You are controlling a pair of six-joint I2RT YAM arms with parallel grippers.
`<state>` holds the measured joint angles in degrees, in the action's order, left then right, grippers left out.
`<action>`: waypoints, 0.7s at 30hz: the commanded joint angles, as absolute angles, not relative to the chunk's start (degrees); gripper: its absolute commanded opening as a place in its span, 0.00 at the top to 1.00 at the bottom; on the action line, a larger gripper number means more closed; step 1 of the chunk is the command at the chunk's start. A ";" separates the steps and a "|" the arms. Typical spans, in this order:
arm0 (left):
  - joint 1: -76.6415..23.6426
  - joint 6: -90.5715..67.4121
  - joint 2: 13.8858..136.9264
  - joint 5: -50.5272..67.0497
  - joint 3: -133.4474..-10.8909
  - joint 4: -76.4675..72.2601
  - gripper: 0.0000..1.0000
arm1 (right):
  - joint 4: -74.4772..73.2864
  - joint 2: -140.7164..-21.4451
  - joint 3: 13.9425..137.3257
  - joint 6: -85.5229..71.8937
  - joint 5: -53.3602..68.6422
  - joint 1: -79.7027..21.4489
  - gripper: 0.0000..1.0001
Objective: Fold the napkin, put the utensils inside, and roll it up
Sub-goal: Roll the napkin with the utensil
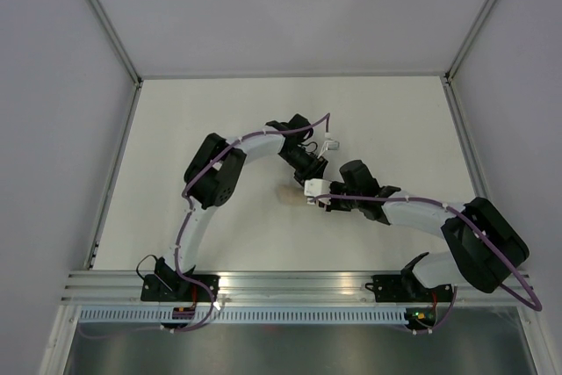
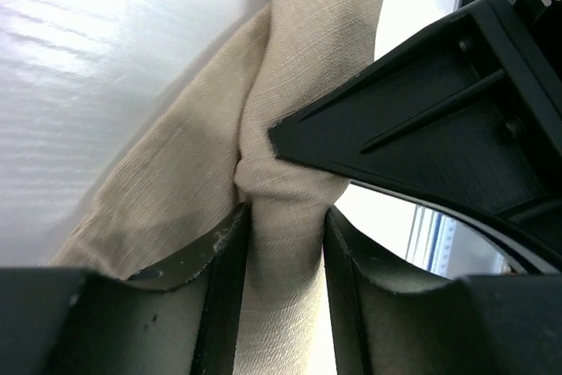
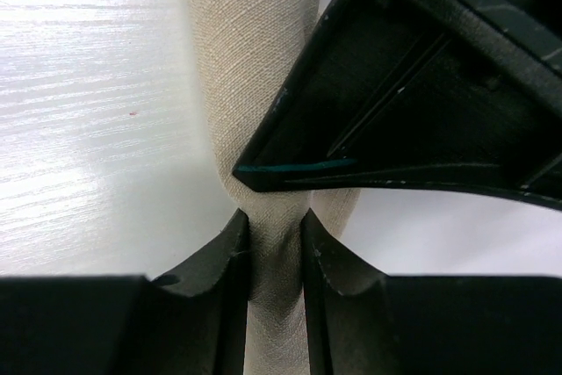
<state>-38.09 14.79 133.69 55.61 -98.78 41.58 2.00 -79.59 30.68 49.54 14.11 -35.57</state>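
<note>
The tan napkin [image 1: 289,192] lies as a narrow roll in the middle of the white table [image 1: 219,120], mostly covered by both grippers. In the left wrist view the roll [image 2: 307,59] runs up between my left gripper [image 2: 285,212], whose jaws press both its sides. My right gripper [image 3: 275,217] pinches the same roll [image 3: 250,41] tightly, and the cloth creases between its fingers. Each wrist view shows the other gripper's black finger [image 2: 421,129] [image 3: 413,103] right against the cloth. From above, the left gripper [image 1: 306,180] and the right gripper [image 1: 318,199] meet tip to tip. No utensils are in sight.
Grey walls enclose the table on three sides, with metal rails [image 1: 114,173] along its left and right edges. The arm bases [image 1: 180,287] [image 1: 413,292] sit on the aluminium strip at the near edge. Purple cables run along both arms.
</note>
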 commanded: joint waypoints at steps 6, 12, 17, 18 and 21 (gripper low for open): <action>-34.10 11.60 126.13 50.36 -94.84 33.50 0.54 | -4.22 -80.86 32.87 49.31 16.17 -35.60 0.79; -31.03 5.55 117.35 45.02 -85.27 18.68 0.53 | -7.38 -82.61 35.33 49.57 17.40 -35.42 0.79; -28.13 -3.41 107.86 33.08 -71.68 1.26 0.53 | -15.45 -86.04 41.38 49.83 22.57 -34.28 0.79; -27.78 -4.56 104.19 31.39 -69.37 -1.90 0.53 | -17.03 -87.52 42.61 50.18 23.37 -33.49 0.80; -27.25 -7.99 96.89 24.54 -60.49 -12.54 0.53 | -24.94 -92.00 48.85 51.85 27.67 -31.21 0.80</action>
<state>-27.16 -0.80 104.55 33.74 -66.00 3.14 -14.39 -87.90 43.94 50.41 21.06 -32.97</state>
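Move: The middle of the rolled napkin lies about 3 cm to the right of the left hand and level fore and aft, its top between the already parted fingers and its middle about 1 cm below them. From the right hand, which already pinches it, that middle is some 4 cm to the left and 1 cm down. The napkin's loose flap lies about 3 cm ahead of the left hand, 1 cm to its left and 2 cm lower. The napkin roll stays pinched in the right fingers, which shift only about 1 cm left while that wrist tips some 10 degrees, the fingers coming to point more steeply down. The left hand, fingers still parted, comes free of the roll and speeds away forward and left about 13 cm, rising some 6 cm and swinging counter-clockwise. ##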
